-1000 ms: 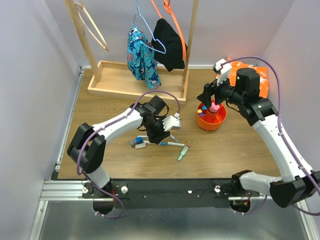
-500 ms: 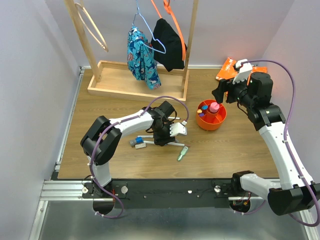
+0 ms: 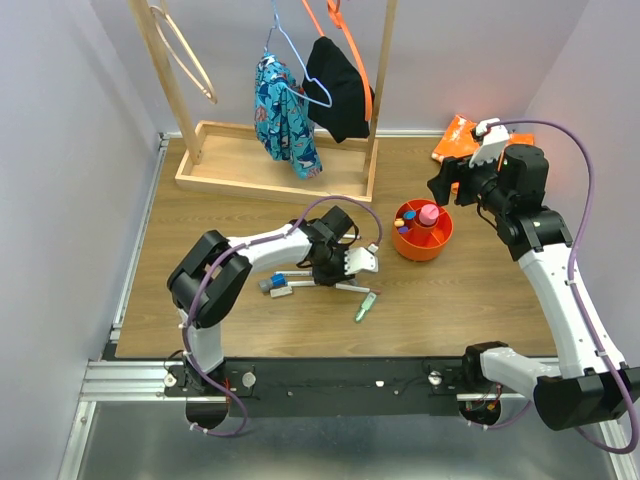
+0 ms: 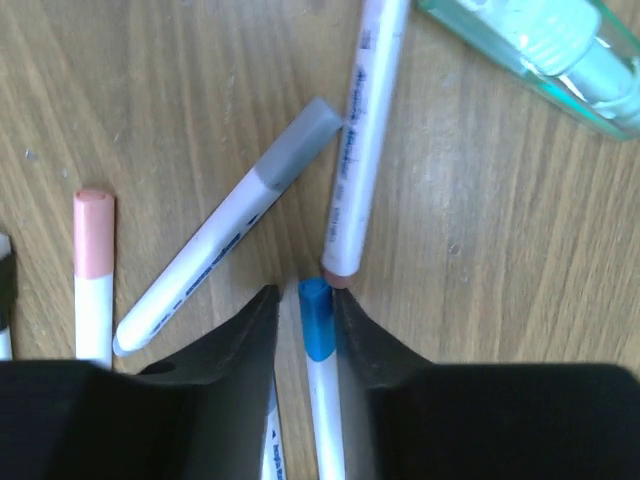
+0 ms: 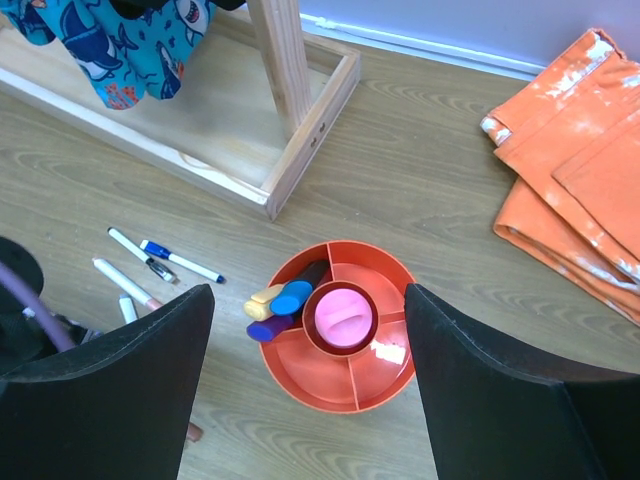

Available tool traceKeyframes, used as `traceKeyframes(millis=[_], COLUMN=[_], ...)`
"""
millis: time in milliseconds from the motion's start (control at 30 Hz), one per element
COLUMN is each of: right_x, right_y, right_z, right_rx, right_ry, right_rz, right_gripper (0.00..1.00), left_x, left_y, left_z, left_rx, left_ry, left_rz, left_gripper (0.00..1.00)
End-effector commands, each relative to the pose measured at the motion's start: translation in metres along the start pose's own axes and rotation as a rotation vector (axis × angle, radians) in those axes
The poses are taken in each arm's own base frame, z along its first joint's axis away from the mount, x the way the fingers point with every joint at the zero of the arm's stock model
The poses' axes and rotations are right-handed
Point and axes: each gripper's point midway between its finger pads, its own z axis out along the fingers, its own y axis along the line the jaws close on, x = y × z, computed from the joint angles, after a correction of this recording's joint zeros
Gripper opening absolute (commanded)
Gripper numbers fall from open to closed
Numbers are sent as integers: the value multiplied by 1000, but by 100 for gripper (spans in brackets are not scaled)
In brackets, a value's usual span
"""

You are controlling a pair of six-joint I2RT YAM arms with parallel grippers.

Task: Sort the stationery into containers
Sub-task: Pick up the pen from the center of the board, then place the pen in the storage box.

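Note:
My left gripper (image 4: 304, 300) is low over the loose pens (image 3: 285, 287), and its jaws stand narrowly open around a blue-capped white pen (image 4: 318, 330). The right finger touches the cap; a slim gap shows on the left. Ahead lie a grey-capped marker (image 4: 230, 225), a long white pen (image 4: 360, 140), a pink-tipped pen (image 4: 93, 260) and the mint-green piece (image 4: 540, 55). My right gripper (image 5: 308, 300) hangs wide open above the orange cup (image 5: 340, 395), holding nothing. A pink highlighter (image 5: 341, 318) stands in the cup's centre; yellow, blue and purple ones (image 5: 270, 312) share one side compartment.
A wooden rack with a flat tray base (image 3: 270, 165) stands at the back, with patterned and black clothes (image 3: 285, 110) hanging from it. A folded orange bag (image 3: 462, 135) lies at the back right. The mint-green piece (image 3: 365, 306) sits just right of the left gripper.
The left jaws have narrowed around the blue-capped pen. The right gripper moved level to the right from the cup a second ago and now holds still.

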Motion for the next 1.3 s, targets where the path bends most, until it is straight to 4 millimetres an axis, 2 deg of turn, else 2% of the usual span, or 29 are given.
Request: traceKeyframes(millis=[0,33,100,133,200,267,333,367,433,467,500,567,600,633,667,700,767,800,833,900,933,1000,1033,1100,1133,1200,1233,1267], right_x=[1,0,1,1,0,3,1,1,3,4,7,9,10,12,12,12,12,15,16,16,17,17,20,18,20,20,20,21], right_y=[-8,-8,-9,-10,-11,-13,-13,-14,-16,-19,-22,-27,-28,-29,-31,-32,-37,-37,-38,-41,-41,-44,-44,-48,-49,-54,-56,-59], right_z=[4,4,5,5,7,9,10,10,11,10,11,10,10,10,9,8,7,7,7,7,6,5,4,3,3,2,2,3], right_rx=[25,25,31,36,37,40,40,42,51,66,76,97,101,106,118,122,142,143,148,161,167,180,180,193,196,208,215,221], right_ry=[-5,-5,1,-1,-2,1,-8,-10,-3,0,8,16,19,23,24,27,30,41,48,56,64,72,87,93,106,114,117,123], right_rz=[-14,-14,-15,-17,-19,-17,-20,-20,-29,-34,-38,-50,-53,-56,-59,-59,-64,-63,-68,-68,-69,-69,-75,-77,-82,-86,-90,-90], right_gripper=[84,84,84,84,84,84,84,84,84,84,84,84,84,83,83,83,82,82,82,81,81,81,81,81,80,80,80,80], left_x=[19,16,16,3,-7,-29,-43,-65,-93,-120,-145,-180,-209,-226,-228,-254,-262,-278,-279,-293,-295,-304,-305,-312,-311,-313,-312,-312], left_y=[-35,-41,-51,-46,-42,-29,-22,-10,-4,4,1,-5,2,-10,-12,-7,-15,-15,-11,-10,-6,-8,-3,-2,1,4,7,9], left_z=[15,10,-1,-16,-35,-62,-79,-97,-118,-140,-152,-175,-192,-205,-197,-220,-213,-236,-220,-225,-213,-215,-203,-203,-192,-189,-179,-177], left_rx=[82,104,140,118,96,33,2,-39,-57,-87,-51,-5,-31,29,60,5,134,107,188,206,225,242,262,273,282,281,286,288], left_ry=[53,36,41,8,-18,-85,-116,-164,-244,-324,-435,-611,-751,-857,-905,-1051,-1138,-1252,-1257,-1296,-1292,-1319,-1313,-1334,-1329,-1338,-1331,-1332], left_rz=[-18,-19,-17,7,21,58,74,93,99,119,135,186,211,229,214,324,246,321,230,268,258,291,270,279,268,281,276,281], left_gripper=[23,16,13,12,11,9,9,9,9,9,9,13,14,16,16,16,13,12,11,9,8,3,2,0,0,0,0,0])
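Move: The left hand is down at the table with its parted fingers astride the cap end of the blue-capped pen, whose middle lies about 4 cm to the left and barely below. The grey-capped marker is some 3 cm ahead and 3 right, the brown-capped one about 6 right and 1 back; the red organizer stands roughly 14 ahead and 24 right. From the right hand the pen is some 25 cm left, 10 back and 30 below. The left fingers finish closing on the blue cap end while the hand slides back about 3 cm, then carry the pinched pen up nearly 30 cm and some 20 cm to the right, towards the red organizer, the hand rolling about 70 degrees until its fingers point right and the pen hangs steeply, cap up. Meanwhile the empty right hand, still open, eases about 5 cm right and down. ##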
